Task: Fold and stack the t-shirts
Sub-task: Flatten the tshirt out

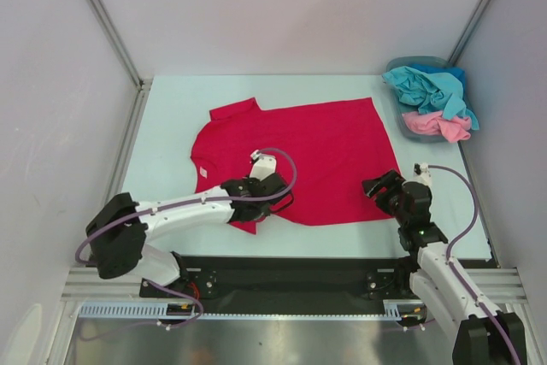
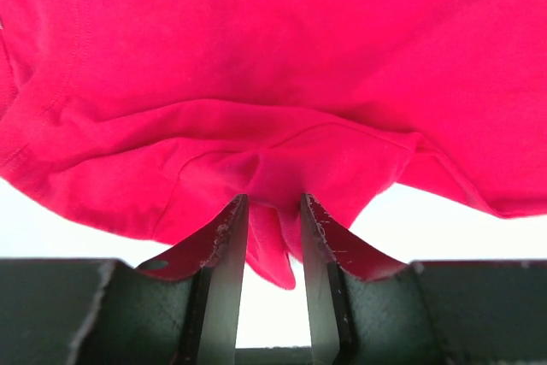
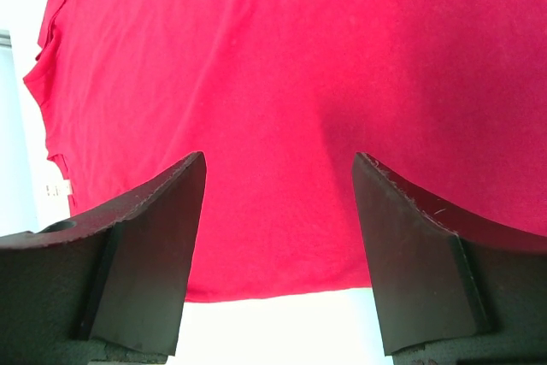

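Observation:
A crimson red t-shirt (image 1: 320,156) lies spread on the table, its small white neck label (image 1: 203,174) at the left. My left gripper (image 1: 250,214) is low at the shirt's near left edge. In the left wrist view its jaws (image 2: 273,203) stand a little apart, and a bunched fold of the red cloth (image 2: 272,250) lies on the table below them. My right gripper (image 1: 379,187) hovers at the shirt's near right corner. In the right wrist view it is open (image 3: 279,160), with the flat red shirt (image 3: 282,83) beyond it and nothing between its fingers.
A blue-grey basket (image 1: 427,61) stands at the back right and holds a teal-blue shirt (image 1: 432,87) and a light pink shirt (image 1: 436,126). Metal frame rails run along the table's left and right sides. White walls close the cell.

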### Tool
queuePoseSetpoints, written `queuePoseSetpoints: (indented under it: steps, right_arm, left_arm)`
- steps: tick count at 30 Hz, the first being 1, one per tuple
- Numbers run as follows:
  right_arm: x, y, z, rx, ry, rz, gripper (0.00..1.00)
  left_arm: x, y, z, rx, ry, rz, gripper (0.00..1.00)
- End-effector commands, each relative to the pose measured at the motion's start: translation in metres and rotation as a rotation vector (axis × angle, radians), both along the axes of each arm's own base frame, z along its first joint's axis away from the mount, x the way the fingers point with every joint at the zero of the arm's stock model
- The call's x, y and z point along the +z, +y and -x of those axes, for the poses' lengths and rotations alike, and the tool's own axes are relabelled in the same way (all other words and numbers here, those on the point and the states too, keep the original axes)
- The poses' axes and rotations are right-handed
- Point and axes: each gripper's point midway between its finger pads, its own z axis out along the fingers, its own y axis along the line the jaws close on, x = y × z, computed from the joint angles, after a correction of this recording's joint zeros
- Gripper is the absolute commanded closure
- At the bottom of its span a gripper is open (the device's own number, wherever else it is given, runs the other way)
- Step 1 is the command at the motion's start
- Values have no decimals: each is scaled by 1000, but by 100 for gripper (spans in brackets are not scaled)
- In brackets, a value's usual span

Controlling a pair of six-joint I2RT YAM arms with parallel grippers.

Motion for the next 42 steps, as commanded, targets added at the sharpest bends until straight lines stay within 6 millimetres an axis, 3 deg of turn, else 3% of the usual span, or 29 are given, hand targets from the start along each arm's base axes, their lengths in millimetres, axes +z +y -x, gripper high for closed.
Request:
queuePoseSetpoints:
  steps: [1,4,8,15,18,26,42]
  right_arm:
    - [-1,1,-2,7,-6,-3,26]
    - [-3,3,-3,8,-1,-6,26]
    - [-1,2,-4,8,-5,-3,26]
    - [-2,2,-4,6,-2,-1,26]
    - [0,2,-6,6,-3,-2,26]
    - [5,1,-8,5,-11,-2,26]
    - [14,1,-8,4,-31,-3,26]
  left_arm:
    - [34,-7,0,2,-55,82,64]
    - [54,-13,5,-23,-78,115,64]
    - [60,-24,22,-64,-64,165,64]
    - [13,-29,58,-87,0,125,64]
    - [6,-34,66,-103,2,154,64]
    - [3,-30,66,-101,-9,161,64]
    - [-26,-20,62,-81,-3,47,64]
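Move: The near sleeve's loose tip lies about 5 cm back from the left hand, straight behind it and some 6 cm lower; the shirt body's near edge is 10 cm to the hand's right and 3 cm back. The collar tag sits roughly 12 cm ahead and 14 cm left, and the table's near edge about 12 cm straight back. From the right hand the sleeve tip is about 25 cm left and 11 cm back, 7 cm lower. The left hand lifts about 4.5 cm off the bunched near sleeve, swinging back towards its base and slightly right, then sinks past its starting height beside the sleeve's loose tip, some 7 cm back in all. It pauses there with the fingers still about a third open, then eases straight down another 2 cm or so, over the bare strip of table just to the right of the tip, without closing. ##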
